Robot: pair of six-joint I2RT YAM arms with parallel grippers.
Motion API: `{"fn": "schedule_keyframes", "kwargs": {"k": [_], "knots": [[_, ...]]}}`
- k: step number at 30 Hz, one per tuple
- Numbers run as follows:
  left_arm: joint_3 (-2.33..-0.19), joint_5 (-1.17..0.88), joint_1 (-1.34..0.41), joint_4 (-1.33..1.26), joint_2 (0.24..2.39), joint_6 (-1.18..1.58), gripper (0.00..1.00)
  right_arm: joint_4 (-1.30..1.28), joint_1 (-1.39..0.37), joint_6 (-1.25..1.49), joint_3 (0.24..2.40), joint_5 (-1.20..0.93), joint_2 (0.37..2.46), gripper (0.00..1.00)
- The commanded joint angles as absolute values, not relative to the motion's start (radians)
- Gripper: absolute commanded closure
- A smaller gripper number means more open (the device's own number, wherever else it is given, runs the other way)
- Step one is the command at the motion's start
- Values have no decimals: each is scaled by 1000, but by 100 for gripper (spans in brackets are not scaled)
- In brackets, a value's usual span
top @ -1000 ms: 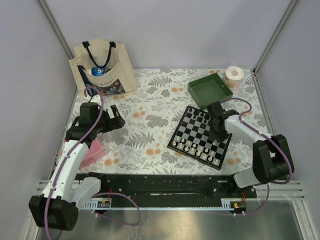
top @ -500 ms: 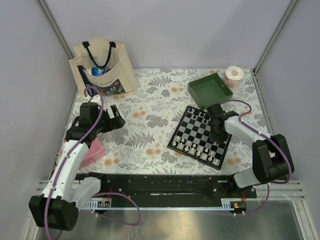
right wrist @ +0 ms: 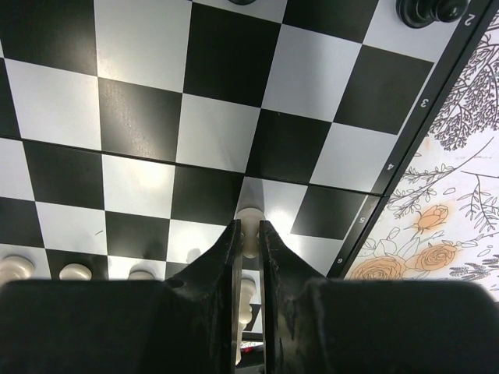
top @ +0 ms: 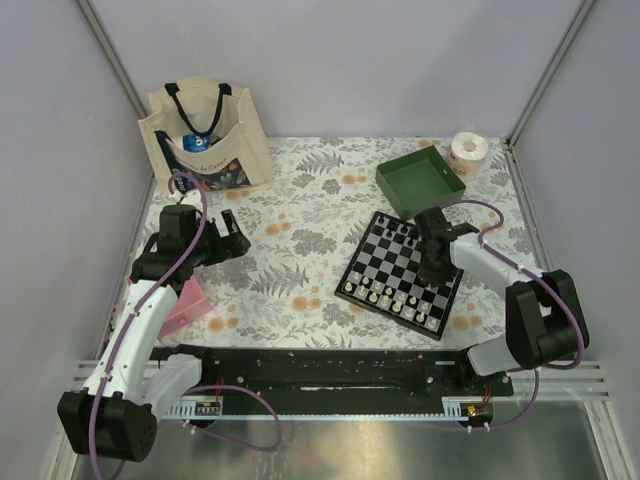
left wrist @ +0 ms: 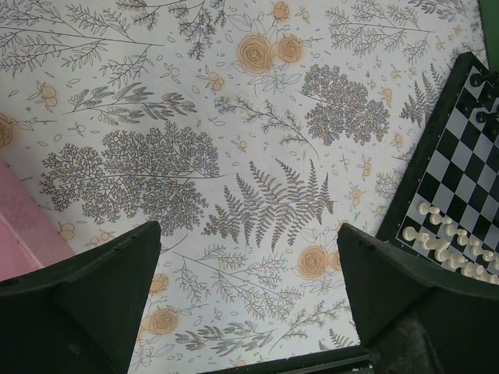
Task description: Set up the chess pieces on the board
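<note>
The black-and-white board lies right of centre, with cream-white pieces along its near rows and black pieces at its far side. My right gripper is low over the board's right part. In the right wrist view it is shut on a cream-white piece standing by the board's numbered edge, and another white piece shows below between the fingers. My left gripper hangs open over the floral cloth, left of the board, holding nothing.
A green tray sits just beyond the board, with a paper roll behind it. A tote bag stands at the back left. A pink object lies by the left arm. A black piece stands near the board's edge.
The right gripper's jaws have come together onto the cream-white piece, with the wrist barely shifting. The left arm has not moved.
</note>
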State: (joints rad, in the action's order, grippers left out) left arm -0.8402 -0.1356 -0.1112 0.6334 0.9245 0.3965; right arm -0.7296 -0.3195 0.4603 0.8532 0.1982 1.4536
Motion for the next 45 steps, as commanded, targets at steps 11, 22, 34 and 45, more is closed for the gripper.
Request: {"fn": "schedule_keyframes", "kwargs": {"k": [11, 22, 34, 45], "knots": [[-838, -153, -104, 586, 907, 391, 1, -801, -314, 558, 792, 181, 1278, 89], [-839, -163, -104, 583, 902, 391, 1, -850, -314, 638, 704, 153, 1178, 88], [-838, -166, -104, 581, 897, 391, 1, -873, -316, 657, 681, 155, 1180, 88], [-838, -172, -103, 581, 897, 391, 1, -880, -314, 655, 706, 184, 1219, 85]]}}
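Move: The white pawn is already pinched in the right hand. It is bound for the empty dark square on the board's right-hand file, about 7 cm back, 1 cm right and some 2 cm below the hand. The end pawn of the white row stands about 6 cm back and 2 cm left, with the corner rook some 10 cm straight back. The knight beside the rook is about 9 cm back and 3 cm left. From the left hand that square lies roughly 54 cm right, 23 cm back and 16 cm lower. Keeping its pinch on the white pawn, the right hand lifts it a low 1.5 cm or so, then carries it back about 7 cm towards the empty square in front of the corner rook, sinking to its starting height on the way. The wrist turns some 10 degrees clockwise; the fingers stay closed. ##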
